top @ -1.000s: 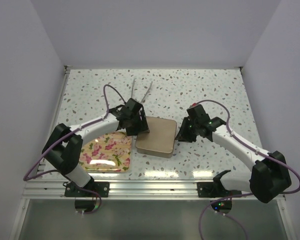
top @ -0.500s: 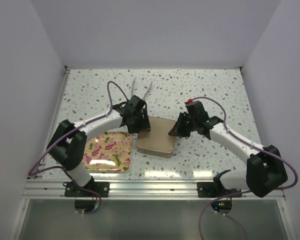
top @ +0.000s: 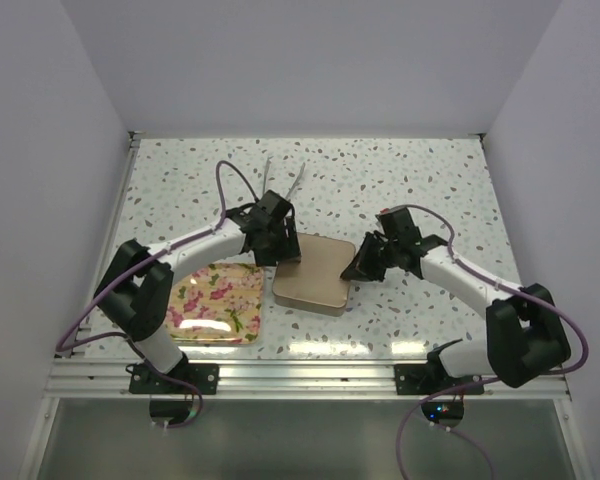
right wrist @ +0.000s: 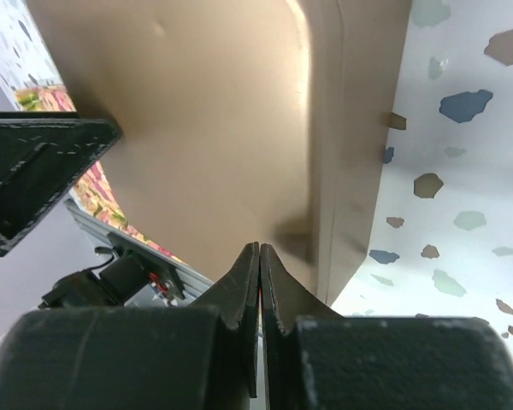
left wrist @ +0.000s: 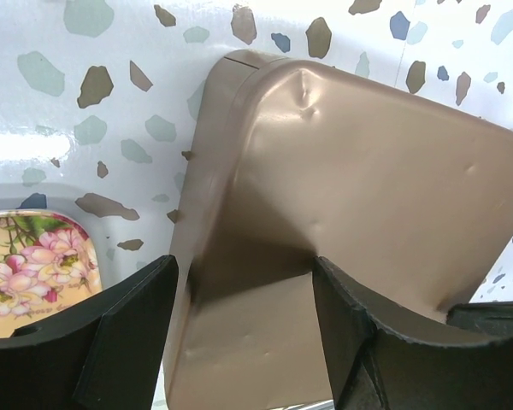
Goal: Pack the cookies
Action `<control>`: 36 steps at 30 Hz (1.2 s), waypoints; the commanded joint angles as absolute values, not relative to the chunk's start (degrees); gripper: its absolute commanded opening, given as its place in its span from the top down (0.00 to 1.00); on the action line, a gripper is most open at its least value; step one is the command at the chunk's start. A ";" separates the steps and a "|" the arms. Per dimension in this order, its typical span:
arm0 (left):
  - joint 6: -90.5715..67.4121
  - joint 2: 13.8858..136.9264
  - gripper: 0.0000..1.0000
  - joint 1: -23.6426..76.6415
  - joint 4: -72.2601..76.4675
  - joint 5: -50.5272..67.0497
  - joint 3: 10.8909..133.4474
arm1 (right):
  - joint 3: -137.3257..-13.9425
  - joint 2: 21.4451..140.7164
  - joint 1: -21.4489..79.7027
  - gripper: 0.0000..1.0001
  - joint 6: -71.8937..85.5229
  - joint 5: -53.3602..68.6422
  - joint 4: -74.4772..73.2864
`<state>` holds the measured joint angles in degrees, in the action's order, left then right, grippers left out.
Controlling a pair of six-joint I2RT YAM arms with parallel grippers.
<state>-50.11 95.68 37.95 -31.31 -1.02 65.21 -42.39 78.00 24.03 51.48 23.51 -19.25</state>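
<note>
No cookies show in any view. A closed tan metal tin (top: pixel 315 272) lies mid-table, its dented lid filling the left wrist view (left wrist: pixel 359 196) and the right wrist view (right wrist: pixel 214 128). My left gripper (top: pixel 280 252) hovers over the tin's left edge, open, with the lid seen between its fingers (left wrist: pixel 242 278). My right gripper (top: pixel 353 268) sits at the tin's right edge, shut with nothing between its fingers (right wrist: pixel 259 256), the tips over the lid's rim.
A floral tray (top: pixel 217 303) lies left of the tin, close to its side (left wrist: pixel 34 265). Metal tongs (top: pixel 285 182) rest on the speckled table behind the left arm. White walls close in the table on three sides.
My right gripper has closed its jaws fully and moved in from the right onto the tin's right edge. The left arm shifted slightly back and stays open.
</note>
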 commanded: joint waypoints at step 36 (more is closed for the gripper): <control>-17.14 44.56 0.00 20.83 5.17 -44.56 28.93 | -73.21 53.26 23.99 0.19 33.14 17.06 -47.81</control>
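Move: The lidded cookie tin lies between the hands. From the left hand its middle is about 6 cm to the right, 2 cm back and 3 cm down. From the right hand it is some 7 cm to the left, 2 cm ahead and 4 cm down. The floral tray's middle lies roughly 16 cm left of the left hand and 10 cm back. The silver tongs are about 14 cm ahead of that hand and 2 cm left, both some 6 cm below. Both hands come free of the tin's lid. The left first climbs, then swings left about 24 cm beyond the floral tray's far edge, its fingers spreading fully and tipping up some 50 degrees as it turns counter-clockwise, and sinks a little at the end. The right shoots up about 25 cm from the lid's right side, slightly forward then back, opening its shut fingers wide and tipping them up. ##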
